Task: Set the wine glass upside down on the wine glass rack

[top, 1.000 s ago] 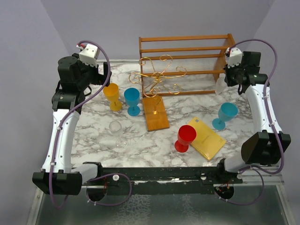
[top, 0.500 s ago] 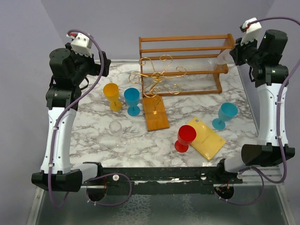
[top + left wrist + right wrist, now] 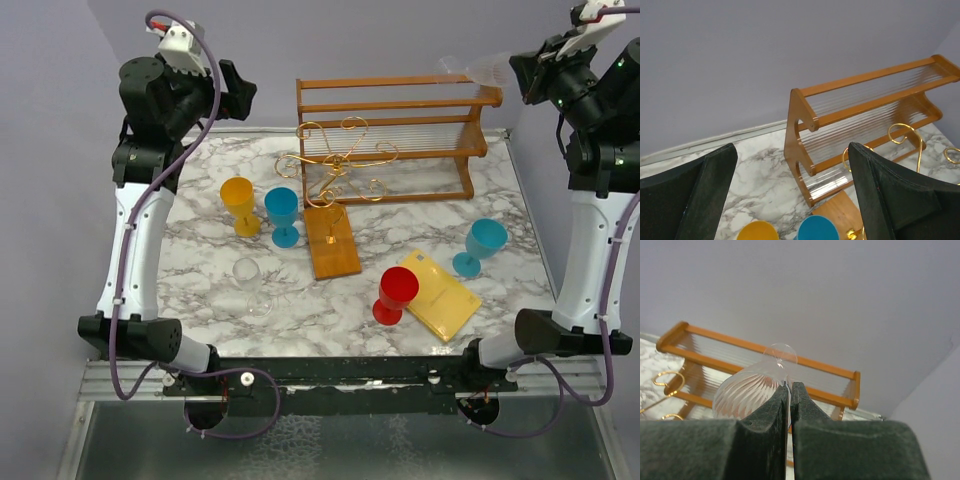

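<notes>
My right gripper (image 3: 524, 74) is raised high at the far right and is shut on the rim of a clear ribbed wine glass (image 3: 482, 68). The glass lies on its side in the air above the right end of the slatted shelf. In the right wrist view the wine glass (image 3: 747, 390) bulges left of the pinched right gripper (image 3: 790, 386), its foot pointing away. The wine glass rack (image 3: 340, 160), gold wire scrolls on an orange-brown base (image 3: 332, 243), stands mid-table. My left gripper (image 3: 236, 95) hangs open and empty at the far left, high above the table. In the left wrist view the left gripper (image 3: 792, 150) frames the shelf's left end.
A wooden slatted shelf (image 3: 400, 110) stands behind the rack. On the marble table are a yellow glass (image 3: 240, 203), a blue glass (image 3: 282, 212), a second clear glass (image 3: 250, 280), a red glass (image 3: 395, 293), another blue glass (image 3: 484, 243) and a flat yellow block (image 3: 440, 293).
Both arms have risen. The right gripper carried the clear glass up from beside the shelf's right end to above its top. The left gripper lifted away from the yellow glass.
</notes>
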`<action>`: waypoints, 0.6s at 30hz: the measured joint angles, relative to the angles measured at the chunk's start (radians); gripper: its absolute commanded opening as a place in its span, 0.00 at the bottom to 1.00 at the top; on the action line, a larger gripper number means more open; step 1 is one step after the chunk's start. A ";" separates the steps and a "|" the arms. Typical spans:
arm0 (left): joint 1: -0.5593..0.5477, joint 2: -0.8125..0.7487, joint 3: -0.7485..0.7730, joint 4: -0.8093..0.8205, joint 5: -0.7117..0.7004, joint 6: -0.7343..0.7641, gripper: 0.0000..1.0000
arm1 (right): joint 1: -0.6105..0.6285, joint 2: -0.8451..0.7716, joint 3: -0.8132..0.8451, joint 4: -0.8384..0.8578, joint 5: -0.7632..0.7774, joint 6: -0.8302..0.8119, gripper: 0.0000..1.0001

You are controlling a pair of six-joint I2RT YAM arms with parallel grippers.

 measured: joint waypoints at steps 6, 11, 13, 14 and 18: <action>-0.050 0.133 0.111 0.001 0.015 -0.042 0.95 | 0.000 0.044 0.061 0.053 -0.056 0.090 0.01; -0.103 0.219 0.192 0.000 0.049 -0.068 0.95 | 0.014 0.064 0.040 0.112 -0.136 0.182 0.01; -0.134 0.232 0.197 0.012 0.069 -0.077 0.95 | 0.030 0.070 0.025 0.134 -0.175 0.221 0.01; -0.150 0.235 0.197 0.018 0.080 -0.082 0.95 | 0.038 0.073 0.023 0.141 -0.190 0.234 0.01; -0.209 0.256 0.220 0.046 0.124 -0.112 0.94 | 0.082 0.094 0.019 0.175 -0.257 0.290 0.01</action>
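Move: Reaching out empty, the left hand has the wine glass about 37 cm to its right, some 4 cm farther out and roughly level. For the right hand, which already holds the glass, the open left gripper is about 42 cm to the left and nearly level. From the right hand, the gold wine glass rack is 26 cm left, 5 cm ahead and 24 cm below; the wooden rack is 12 cm left, 18 cm ahead and 33 cm down. Closing on each other above the racks, both hands swing inward. The empty left hand, jaws kept wide, goes some 12 cm right towards the foot of the glass, first easing forward, then slightly back, turning clockwise about 20 degrees. The right hand keeps its pinch on the bowl's rim and carries the glass about 8 cm left, turning counter-clockwise and rolling its left side up. ##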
